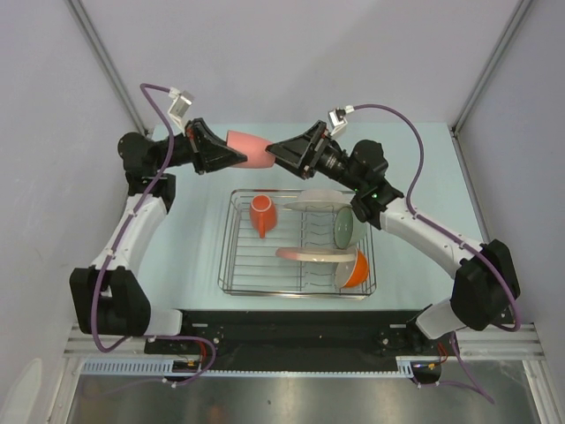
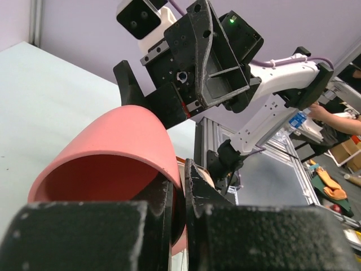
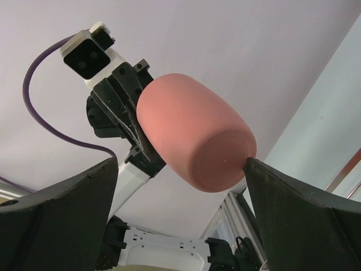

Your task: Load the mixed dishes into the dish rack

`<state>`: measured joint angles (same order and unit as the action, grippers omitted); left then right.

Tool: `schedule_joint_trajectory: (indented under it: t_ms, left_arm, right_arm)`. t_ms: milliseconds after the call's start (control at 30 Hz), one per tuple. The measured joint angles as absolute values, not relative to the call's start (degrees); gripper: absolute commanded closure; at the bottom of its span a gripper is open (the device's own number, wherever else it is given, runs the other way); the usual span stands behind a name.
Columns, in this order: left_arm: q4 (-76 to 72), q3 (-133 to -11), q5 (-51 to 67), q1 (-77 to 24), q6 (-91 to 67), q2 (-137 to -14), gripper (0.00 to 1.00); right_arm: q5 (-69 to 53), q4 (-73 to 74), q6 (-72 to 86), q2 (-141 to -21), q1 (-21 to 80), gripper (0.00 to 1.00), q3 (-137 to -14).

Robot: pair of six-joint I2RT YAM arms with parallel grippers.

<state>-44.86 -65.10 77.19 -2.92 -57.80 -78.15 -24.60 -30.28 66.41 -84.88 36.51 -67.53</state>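
Observation:
My left gripper [image 1: 231,155] is shut on the rim of the small pink cup [image 1: 251,149], holding it sideways in the air behind the dish rack [image 1: 231,237]. In the left wrist view the cup [image 2: 121,144] has one finger inside and one outside its rim. My right gripper [image 1: 281,150] is open at the cup's base; in the right wrist view the cup [image 3: 194,135] lies between its spread fingers [image 3: 293,214], the right one touching the base edge. The rack holds the orange mug [image 1: 261,214], white shallow bowl [image 1: 316,200], sage green bowl [image 1: 345,226], pink-and-cream plate [image 1: 315,255] and orange-outside bowl [image 1: 354,269].
The rack stands on a pale blue table [image 1: 190,247] between grey walls. The rack's left half holds only the mug. A metal rail [image 1: 291,340] runs along the near edge by the arm bases.

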Motion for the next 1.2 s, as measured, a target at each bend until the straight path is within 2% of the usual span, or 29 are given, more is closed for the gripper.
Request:
schedule_joint_trajectory:
  t_ms: [167, 500, 533, 567, 733, 767, 800, 833, 900, 933, 1000, 1033, 1067, 1200]
  left_arm:
    - [-51.7, -65.4, 77.3, -3.9, -63.4, -79.8, 1.00]
    - [-55.4, -65.5, 78.2, -7.7, -68.6, -81.2, 1.00]
    - [-55.6, -65.5, 78.2, -7.7, -68.7, -81.2, 1.00]
    - [-55.9, -65.5, 78.2, -8.1, -68.9, -81.2, 1.00]
    - [-56.5, -65.2, 78.2, -8.5, -69.1, -81.1, 1.00]
    - [-56.6, -65.1, 78.2, -8.5, -69.0, -81.1, 1.00]
    - [-56.4, -64.8, 78.1, -8.5, -68.8, -81.0, 1.00]
    - [-56.1, -64.6, 78.1, -8.5, -68.4, -80.9, 0.88]
    - [-53.8, -64.4, 78.1, -8.2, -66.2, -80.6, 0.73]
    - [-51.3, -64.5, 78.1, -8.0, -64.0, -80.2, 0.58]
    - [-40.8, -65.6, 78.3, -7.2, -56.1, -79.5, 0.39]
    - [-35.4, -66.8, 78.1, -6.6, -52.1, -79.4, 0.20]
    - [-29.8, -68.2, 77.8, -5.7, -47.4, -79.5, 0.15]
    - [-2.7, -74.4, 75.5, 1.9, -26.0, -79.5, 0.07]
  right_arm:
    - [-24.9, -32.2, 67.1, -86.3, 36.1, 0.00, -67.5]
    - [-29.0, -47.5, 75.0, -94.4, 38.9, 0.00, -67.5]
    - [-29.1, -47.8, 75.0, -94.4, 38.9, 0.05, -67.5]
    - [-29.1, -48.2, 75.0, -94.4, 39.0, 0.20, -67.5]
    - [-29.8, -49.0, 74.5, -93.9, 38.9, 0.63, -67.4]
    - [-29.9, -48.8, 74.3, -93.8, 38.9, 0.81, -67.4]
    - [-30.1, -48.2, 74.1, -93.6, 38.9, 0.90, -67.3]
    - [-30.1, -47.8, 73.9, -93.5, 38.8, 1.00, -67.3]
    - [-30.0, -46.4, 73.2, -93.1, 38.7, 1.00, -67.2]
    - [-29.9, -45.6, 72.9, -92.8, 38.7, 1.00, -67.2]
    - [-29.5, -43.0, 71.6, -91.9, 38.4, 1.00, -67.1]
    - [-29.4, -41.7, 70.7, -91.4, 38.2, 1.00, -67.0]
    - [-29.2, -39.6, 69.4, -90.5, 37.9, 1.00, -66.9]
    - [-26.9, -27.5, 60.8, -85.0, 36.0, 1.00, -67.2]
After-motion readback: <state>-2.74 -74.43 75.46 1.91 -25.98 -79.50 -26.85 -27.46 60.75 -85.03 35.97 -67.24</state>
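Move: The left hand holds the pink cup by its rim, the cup's middle some 3 cm to its right and 2 cm ahead; the open right gripper waits about 11 cm to its right and 2 cm ahead. From the right hand the cup is roughly 8 cm left, level in height and depth. The red mug in the rack lies about 26 cm below and 7 cm left of the right hand, the standing white plate 24 cm below, 10 cm right and 3 cm farther out. Rightward and a little back, the left hand feeds the pink cup about 3 cm towards the right gripper, while the right hand reaches some 3.5 cm left around its base and closes on its sides. The left fingers then open wide and leave the rim, going about 6 cm forward and 6 cm left and sinking slightly; the right hand draws back right about 3 cm with the cup. ##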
